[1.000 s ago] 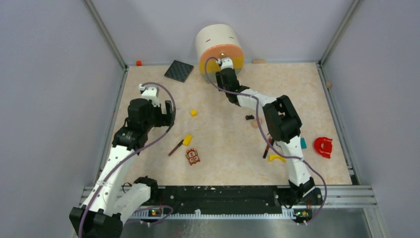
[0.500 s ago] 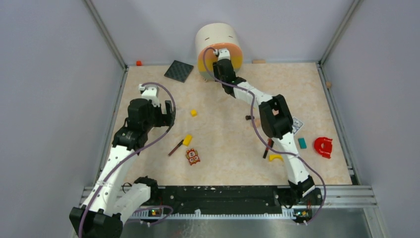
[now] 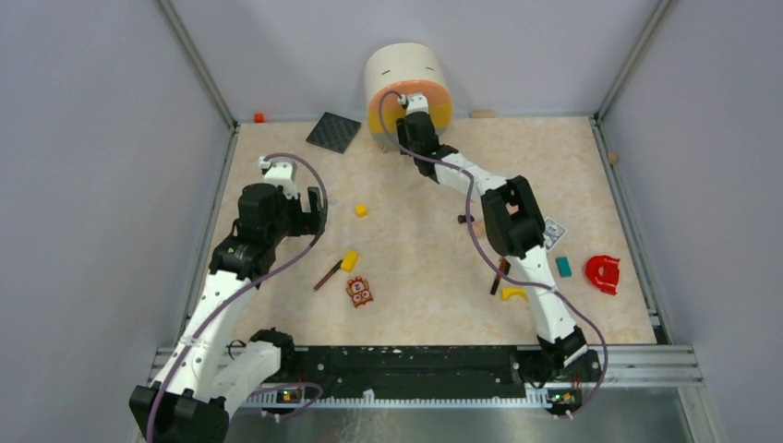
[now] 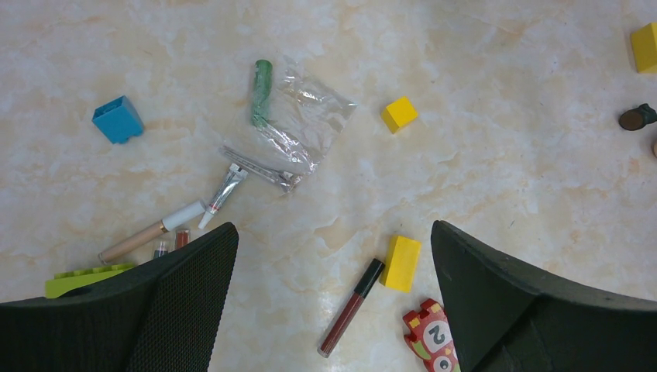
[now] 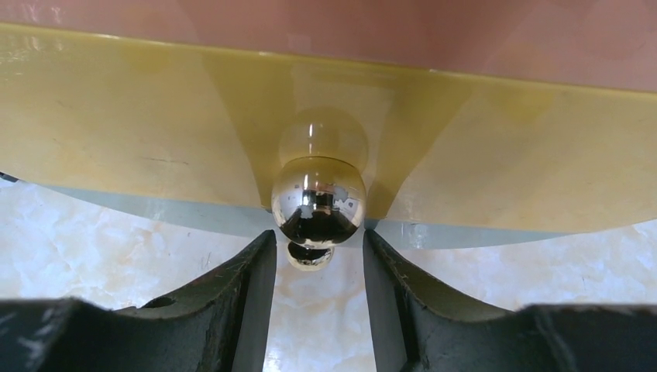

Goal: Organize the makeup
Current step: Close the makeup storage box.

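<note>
A cream rounded chest of drawers stands at the back, its orange, yellow and grey drawer fronts facing me. My right gripper [image 3: 413, 103] is at a drawer's gold knob [image 5: 318, 205], and its fingertips [image 5: 263, 252] stand part open around the knob's lower sides. My left gripper [image 3: 314, 210] hangs open above the left of the table, holding nothing. Makeup lies loose: a dark red stick [image 4: 352, 306] [image 3: 328, 274], a green tube [image 4: 262, 91], a silver tube [image 4: 225, 188] and a beige stick with a white cap [image 4: 151, 232].
Yellow blocks [image 4: 403, 263] [image 4: 399, 114], an owl-face tile [image 3: 359, 292], a blue block [image 4: 118, 118] and a clear plastic bag [image 4: 306, 128] lie among the makeup. A red piece [image 3: 603, 273], a teal block [image 3: 563, 266] and a dark stick [image 3: 499, 277] lie near the right arm.
The right arm has reached further back, bringing its gripper up to the drawer's knob, and its jaws have narrowed slightly. The left arm has stayed still.
</note>
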{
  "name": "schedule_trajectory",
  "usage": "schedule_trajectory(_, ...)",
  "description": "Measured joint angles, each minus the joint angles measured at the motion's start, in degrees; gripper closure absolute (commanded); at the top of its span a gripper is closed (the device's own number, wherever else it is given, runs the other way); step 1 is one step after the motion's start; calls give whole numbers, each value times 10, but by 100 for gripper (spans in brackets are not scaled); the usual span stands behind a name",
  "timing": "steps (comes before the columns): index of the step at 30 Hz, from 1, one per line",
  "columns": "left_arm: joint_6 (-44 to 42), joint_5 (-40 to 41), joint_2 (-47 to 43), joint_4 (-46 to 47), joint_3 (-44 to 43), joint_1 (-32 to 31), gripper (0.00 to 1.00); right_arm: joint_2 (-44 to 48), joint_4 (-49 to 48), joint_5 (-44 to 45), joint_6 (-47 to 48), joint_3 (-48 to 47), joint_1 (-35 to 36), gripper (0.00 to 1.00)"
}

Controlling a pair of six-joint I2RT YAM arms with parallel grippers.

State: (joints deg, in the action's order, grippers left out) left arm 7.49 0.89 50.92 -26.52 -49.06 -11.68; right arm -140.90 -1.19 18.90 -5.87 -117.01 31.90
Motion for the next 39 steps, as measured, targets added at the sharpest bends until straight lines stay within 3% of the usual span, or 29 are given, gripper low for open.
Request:
schedule_trajectory(4,0,0,0,0,0,0,1,13,-15,-9,-4,28,-1,55)
schedule_trajectory(9,0,1,0,0,0,0,1,103,-36,-27,-10,167,-7,50)
schedule_trajectory(12,3,0,0,0,0,0,1,173,-40,-36,-14,223,-9,39)
schedule_trajectory(21,76,-20,51,21,-39,-22,1,348,-39,-37,-45,246,-36,31)
schedule_trajectory(25,100,-2,107,52,-72,-75,1,353,5,-87,-87,210,-94,29)
schedule_trajectory(29,114,16,171,107,-102,-122,1,300,81,-143,-124,105,-143,29)
schedule_trajectory(34,122,23,261,220,-130,-131,1,214,148,-222,-179,-27,-171,28)
schedule_trajectory(39,121,46,368,324,-192,-130,1,169,159,-299,-256,-58,-190,28)
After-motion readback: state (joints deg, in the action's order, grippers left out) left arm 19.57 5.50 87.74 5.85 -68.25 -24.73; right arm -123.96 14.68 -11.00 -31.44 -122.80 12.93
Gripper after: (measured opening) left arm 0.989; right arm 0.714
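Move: My right hand is at the drawer fronts of the makeup storage box, just under the middle knob; the box's middle is about 9 cm ahead, 1 cm left and 2 cm above. The black pad lies roughly 15 cm left and 6 cm ahead, the wood strip some 16 cm right and 11 cm ahead. From my left hand the box is about 40 cm ahead, 20 cm right and 9 cm lower, the yellow cube 16 cm ahead and 10 cm right. I back my right hand about 7 cm off the drawer fronts, lift it some 20 cm while swinging right, then bring it forward again beside the box's right side, above its top, opening the half-open fingers wider and rolling about 35 degrees, left side up. My left hand, fingers wide open, then sets off to the right and on forward, roughly 20 cm towards the box. ##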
